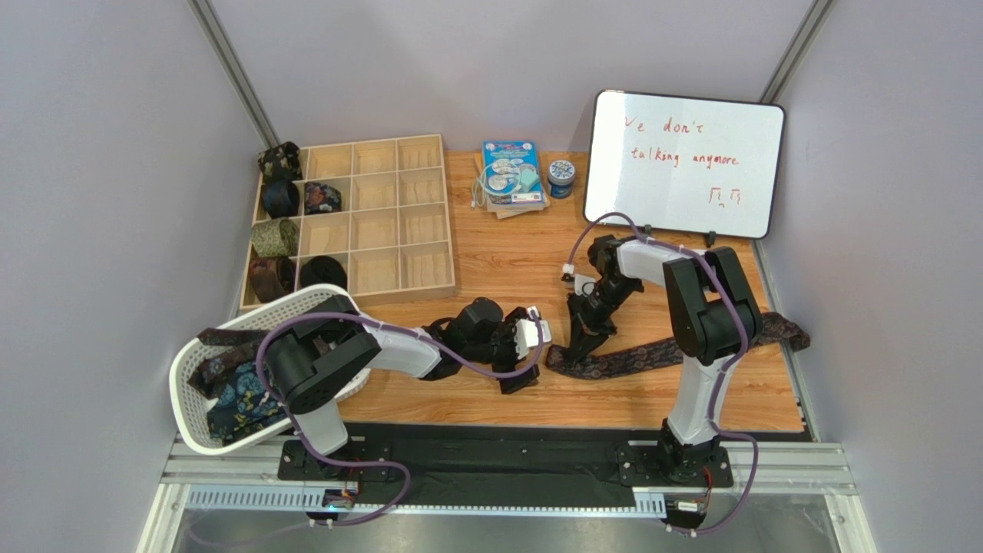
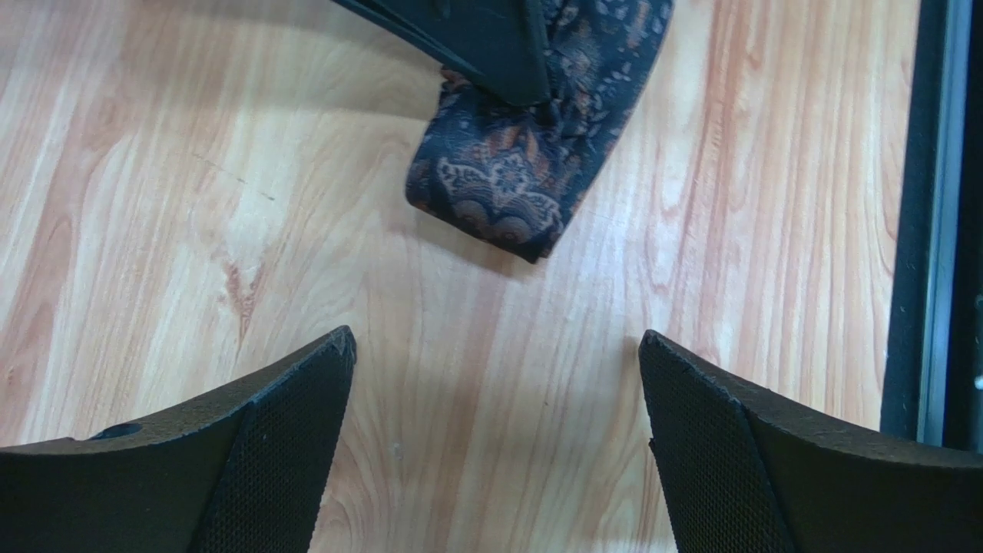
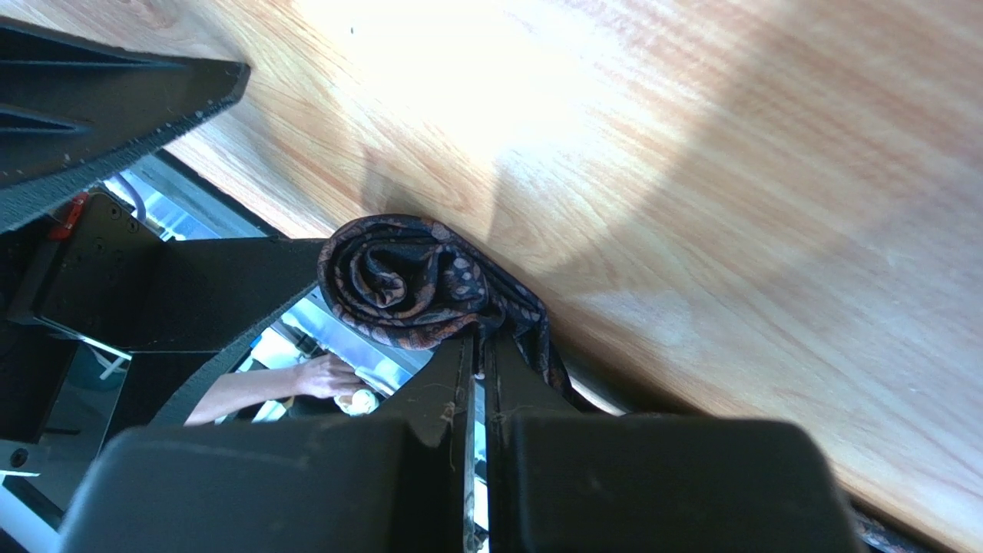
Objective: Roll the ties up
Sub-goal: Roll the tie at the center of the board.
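Note:
A long dark patterned tie (image 1: 669,351) lies across the wooden table in front of the right arm. Its left end is curled into a small coil (image 3: 392,277). My right gripper (image 3: 477,336) is shut on the fabric just behind that coil and points down at it (image 1: 573,346). My left gripper (image 2: 496,334) stands wide open over bare wood, a short way left of the tie's end (image 2: 519,173), with nothing between its fingers. Seen from above, it (image 1: 533,346) faces the right gripper. More ties (image 1: 237,398) lie in the basket.
A white mesh basket (image 1: 190,398) sits at the near left. Behind it a wooden divider box (image 1: 392,219) holds rolled ties (image 1: 277,236) in its left column. At the back stand a whiteboard (image 1: 683,161), a stack of booklets (image 1: 511,175) and a small jar (image 1: 561,176).

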Robot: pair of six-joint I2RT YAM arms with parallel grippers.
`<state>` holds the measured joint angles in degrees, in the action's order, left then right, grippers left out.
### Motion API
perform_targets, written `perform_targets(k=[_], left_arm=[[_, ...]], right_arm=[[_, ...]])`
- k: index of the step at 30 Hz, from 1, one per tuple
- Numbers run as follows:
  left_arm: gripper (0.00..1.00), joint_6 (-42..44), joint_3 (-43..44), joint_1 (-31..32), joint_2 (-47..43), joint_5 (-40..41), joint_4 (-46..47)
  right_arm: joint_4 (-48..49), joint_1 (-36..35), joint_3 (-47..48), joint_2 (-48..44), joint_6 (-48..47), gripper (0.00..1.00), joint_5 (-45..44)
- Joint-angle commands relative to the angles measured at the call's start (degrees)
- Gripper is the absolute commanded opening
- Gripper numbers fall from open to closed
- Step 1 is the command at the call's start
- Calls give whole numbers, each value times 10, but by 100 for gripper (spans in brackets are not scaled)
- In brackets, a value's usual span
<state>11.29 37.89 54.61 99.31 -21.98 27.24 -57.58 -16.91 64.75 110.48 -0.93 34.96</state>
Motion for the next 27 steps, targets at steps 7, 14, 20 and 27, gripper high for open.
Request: perform_targets(k=[7, 14, 20, 27], left_arm=[[98, 105, 41, 1, -11, -51, -84], [98, 65, 80, 1, 36, -5, -88], [94, 58, 80, 17, 52, -16, -39], [68, 84, 88, 35, 74, 73, -63]], right_arm=[[28, -36, 41, 27, -12, 0, -52], [25, -53, 71, 45, -13, 0, -39], [26, -59, 78, 51, -11, 0, -28], [5, -62, 98, 43, -4, 0, -16]])
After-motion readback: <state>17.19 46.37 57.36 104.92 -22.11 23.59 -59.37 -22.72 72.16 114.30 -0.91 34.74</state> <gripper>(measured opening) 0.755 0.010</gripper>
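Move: The tie's rolled end lies about 5 cm to the right of the open left hand, level with it front to back and at its height. The right hand already pinches the tie just beside the roll, with the roll's middle roughly 2 cm to its left. The tie's wide end lies some 33 cm to the right of the right hand and 4 cm farther out; the divided box's middle is about 28 cm left and 21 cm ahead of the left hand. Leftward about 3 cm and slightly forward, turning a little counter-clockwise, the right hand keeps its shut pinch and carries the rolled end towards the left hand. The left hand, wide open, first eases back about 1 cm, then comes forward again and runs some 4 cm right to straddle the roll, its fingers starting to close near the end; a firm hold there can't be seen. ##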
